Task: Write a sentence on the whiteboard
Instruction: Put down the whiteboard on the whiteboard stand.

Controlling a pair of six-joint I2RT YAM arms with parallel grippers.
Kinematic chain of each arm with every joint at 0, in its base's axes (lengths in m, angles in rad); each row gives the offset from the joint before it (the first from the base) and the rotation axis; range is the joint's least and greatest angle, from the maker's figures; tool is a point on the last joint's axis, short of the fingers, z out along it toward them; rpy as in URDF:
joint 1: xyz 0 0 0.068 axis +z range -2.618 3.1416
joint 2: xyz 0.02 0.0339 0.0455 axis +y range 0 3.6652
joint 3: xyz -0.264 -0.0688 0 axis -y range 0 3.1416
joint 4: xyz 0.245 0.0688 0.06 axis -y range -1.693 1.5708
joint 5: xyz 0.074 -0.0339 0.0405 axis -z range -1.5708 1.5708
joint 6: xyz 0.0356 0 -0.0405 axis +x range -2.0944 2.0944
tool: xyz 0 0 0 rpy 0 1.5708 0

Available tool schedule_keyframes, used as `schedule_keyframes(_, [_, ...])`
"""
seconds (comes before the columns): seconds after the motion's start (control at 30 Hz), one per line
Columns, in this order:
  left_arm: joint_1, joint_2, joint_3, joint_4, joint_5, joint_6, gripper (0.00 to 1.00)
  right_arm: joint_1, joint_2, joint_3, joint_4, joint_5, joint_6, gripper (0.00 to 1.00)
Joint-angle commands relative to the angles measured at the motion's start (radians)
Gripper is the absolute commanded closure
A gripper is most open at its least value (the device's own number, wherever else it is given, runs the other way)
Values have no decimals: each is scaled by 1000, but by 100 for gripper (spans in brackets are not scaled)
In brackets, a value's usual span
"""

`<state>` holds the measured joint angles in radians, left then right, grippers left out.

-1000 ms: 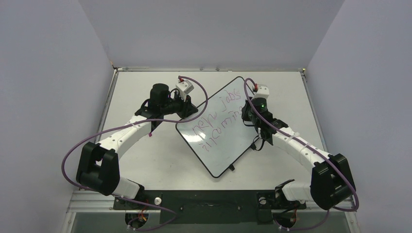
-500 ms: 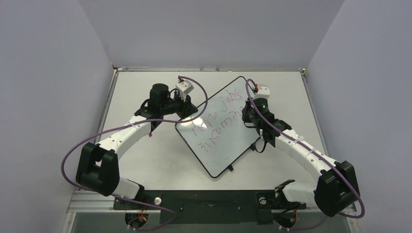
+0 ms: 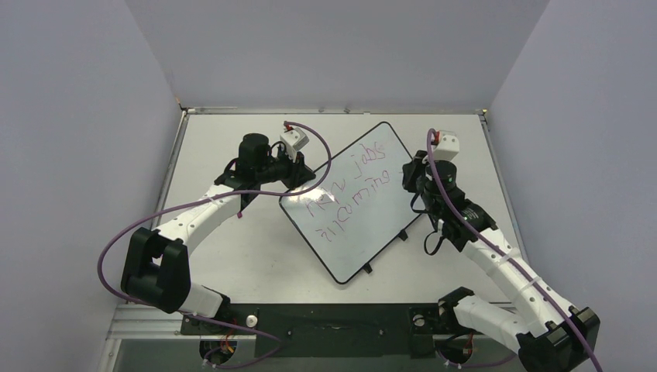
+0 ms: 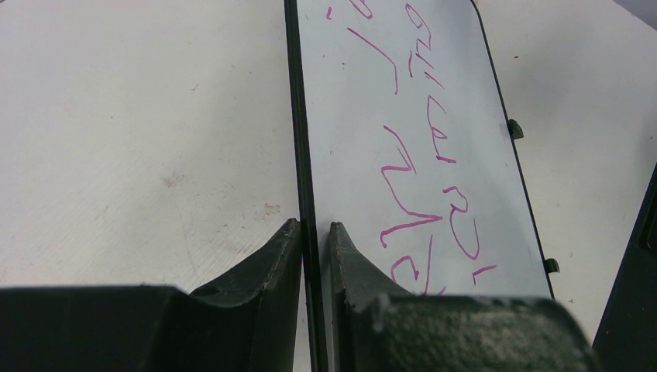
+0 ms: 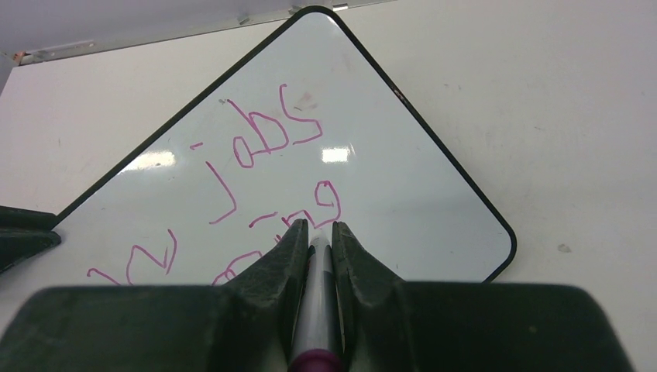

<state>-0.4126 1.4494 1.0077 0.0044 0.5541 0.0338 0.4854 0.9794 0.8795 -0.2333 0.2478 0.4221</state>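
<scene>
The whiteboard (image 3: 364, 232) lies turned like a diamond in the middle of the table. The sentence (image 3: 345, 194) runs across it in two lines of pink cursive. My left gripper (image 3: 302, 184) is shut on the board's black left edge, one finger on each side of the frame (image 4: 307, 194). My right gripper (image 3: 410, 175) hovers at the board's right edge, shut on a silver-grey marker (image 5: 318, 302) with a magenta end. The marker's tip is hidden between the fingers. In the right wrist view the board (image 5: 411, 186) and the pink words (image 5: 263, 139) lie just ahead of the gripper (image 5: 319, 225).
Two small black tabs (image 3: 369, 268) stick out from the board's lower right edge. Purple cables (image 3: 321, 151) loop over both arms. The white table (image 3: 232, 256) is bounded by grey walls on the left, back and right, with a metal rail at the far edge.
My right arm has risen and shifted a little to the right, carrying the marker higher by the board's right edge. The left gripper has kept its hold on the edge.
</scene>
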Motion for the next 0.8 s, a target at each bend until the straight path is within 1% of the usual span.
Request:
schedule_keyframes(0.0, [6,-14,4,28,7,32,100,2,-26,3,-18,34,-17,100])
schedule_keyframes(0.13, [6,-17,4,25,31,40,100,2,-40,-7,-25,42,-22,100])
schedule_keyframes(0.2, [6,-18,3,23,43,46,97,2,-43,-9,-26,45,-25,100])
schedule_keyframes(0.4, [5,-31,-12,28,68,61,78,-1,-46,-12,-29,52,-34,100])
schedule_keyframes(0.6, [5,-40,-24,46,81,61,67,-2,-45,-16,-28,53,-33,100])
schedule_keyframes(0.77, [5,-48,-32,62,83,56,62,-5,-47,-19,-26,52,-33,100])
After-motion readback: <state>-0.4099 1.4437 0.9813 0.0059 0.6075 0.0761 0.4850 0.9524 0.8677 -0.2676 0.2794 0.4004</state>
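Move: The whiteboard's middle lies about 13 cm to the left hand's right, 4 cm back and some 6 cm lower; its raised edge is already between the left fingertips. Of the two black clips on its far long edge, the nearer to the base is roughly 16 cm right and 23 cm back of that hand, the other about 25 cm right and 14 cm back, both some 14 cm lower. From the right hand, the whiteboard's middle is about 12 cm left, 1 cm back and 13 cm below. The whiteboard's upper-left edge is let go: after a short hold the left fingers spread from nearly shut to a bit over a third open, one either side of the rim. As they open, the left hand eases back about 1 cm and slightly down, turning a few degrees clockwise. The right hand still keeps the marker in its grip above the board. ##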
